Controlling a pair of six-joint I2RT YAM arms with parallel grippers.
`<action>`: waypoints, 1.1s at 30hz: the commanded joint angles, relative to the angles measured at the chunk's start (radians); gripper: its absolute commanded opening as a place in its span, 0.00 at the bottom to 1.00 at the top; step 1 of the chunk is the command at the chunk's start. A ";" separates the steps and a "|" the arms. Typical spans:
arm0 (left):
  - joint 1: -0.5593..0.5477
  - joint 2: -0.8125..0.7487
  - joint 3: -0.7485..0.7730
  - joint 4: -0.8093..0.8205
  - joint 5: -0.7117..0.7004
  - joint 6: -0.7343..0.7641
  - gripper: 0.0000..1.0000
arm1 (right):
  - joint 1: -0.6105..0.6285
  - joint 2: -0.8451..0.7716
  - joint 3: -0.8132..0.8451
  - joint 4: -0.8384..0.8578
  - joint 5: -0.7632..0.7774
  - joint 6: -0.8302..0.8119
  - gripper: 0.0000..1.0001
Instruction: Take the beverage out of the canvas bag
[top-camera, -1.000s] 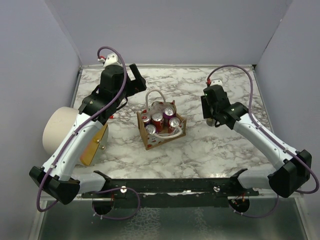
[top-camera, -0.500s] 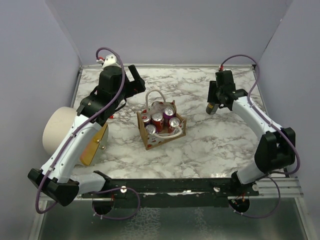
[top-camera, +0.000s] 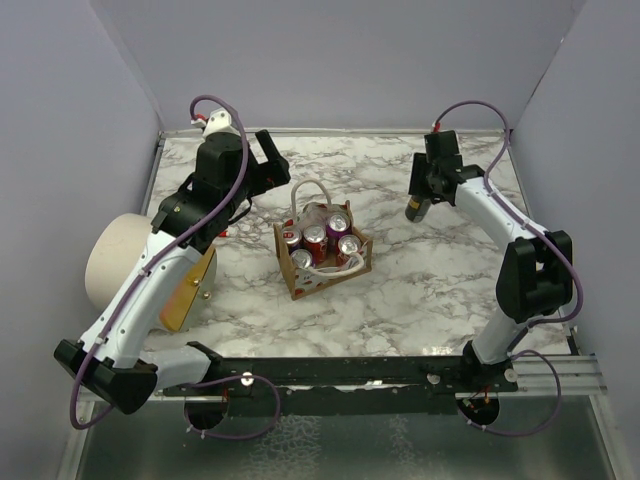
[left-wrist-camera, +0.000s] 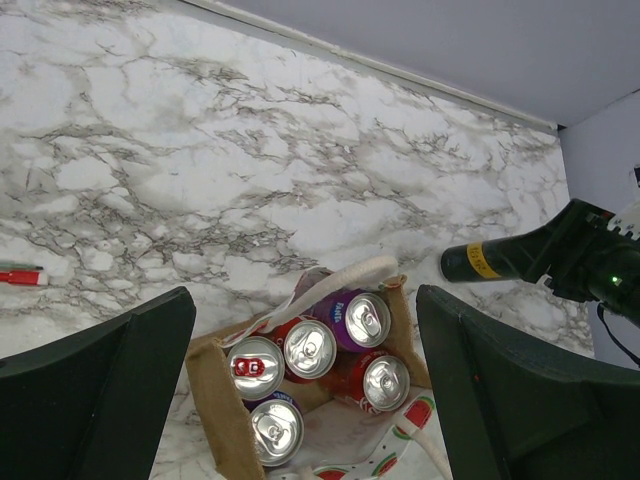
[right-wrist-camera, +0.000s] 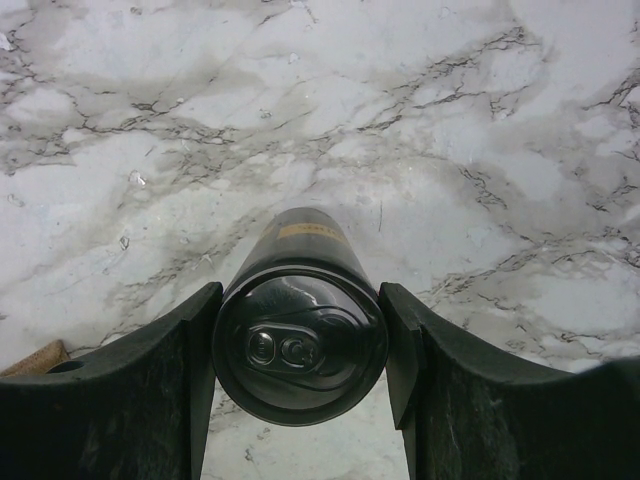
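Note:
The canvas bag (top-camera: 300, 281) is a small brown tote with white loop handles, standing mid-table. It holds several red and purple beverage cans (top-camera: 318, 238), tops up, also in the left wrist view (left-wrist-camera: 310, 348). My left gripper (top-camera: 268, 166) is open and empty, above and back-left of the bag (left-wrist-camera: 213, 398), its fingers (left-wrist-camera: 120, 370) either side of it in the wrist view. My right gripper (top-camera: 426, 190) is shut on a black can (right-wrist-camera: 300, 335), held tilted over the back right of the table, away from the bag. The black can also shows in the left wrist view (left-wrist-camera: 492, 259).
A large cream cylinder (top-camera: 118, 260) with an orange disc (top-camera: 190, 290) lies at the left edge beside my left arm. A small red and white object (left-wrist-camera: 20, 275) lies on the marble left of the bag. Grey walls close the back and sides.
My right arm has swung toward the back of the table, carrying the black can farther from the bag. My left arm has barely moved.

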 joint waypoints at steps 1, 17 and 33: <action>0.004 -0.027 0.001 -0.005 -0.015 0.009 0.96 | -0.002 -0.013 -0.007 0.098 0.012 -0.016 0.02; 0.004 -0.037 -0.011 0.001 -0.011 0.014 0.96 | -0.002 -0.033 0.017 0.079 -0.024 -0.040 0.70; 0.004 -0.028 -0.040 0.033 0.014 0.011 0.96 | -0.002 -0.303 -0.177 -0.032 -0.190 -0.034 0.94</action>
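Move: The right hand still grips the upright beverage can near its top; the table spot for its base is straight below, about 11 cm down. The canvas bag stands some 26 cm to this hand's left and 10 cm back, roughly 4 cm lower; its purple can is about 22 cm left, 7 cm back and 5 cm lower. From the left hand, that table spot lies about 37 cm right, 8 cm ahead and 30 cm below. The right hand eases down slightly, opens to let go of the can, then lifts about 6 cm clear. ##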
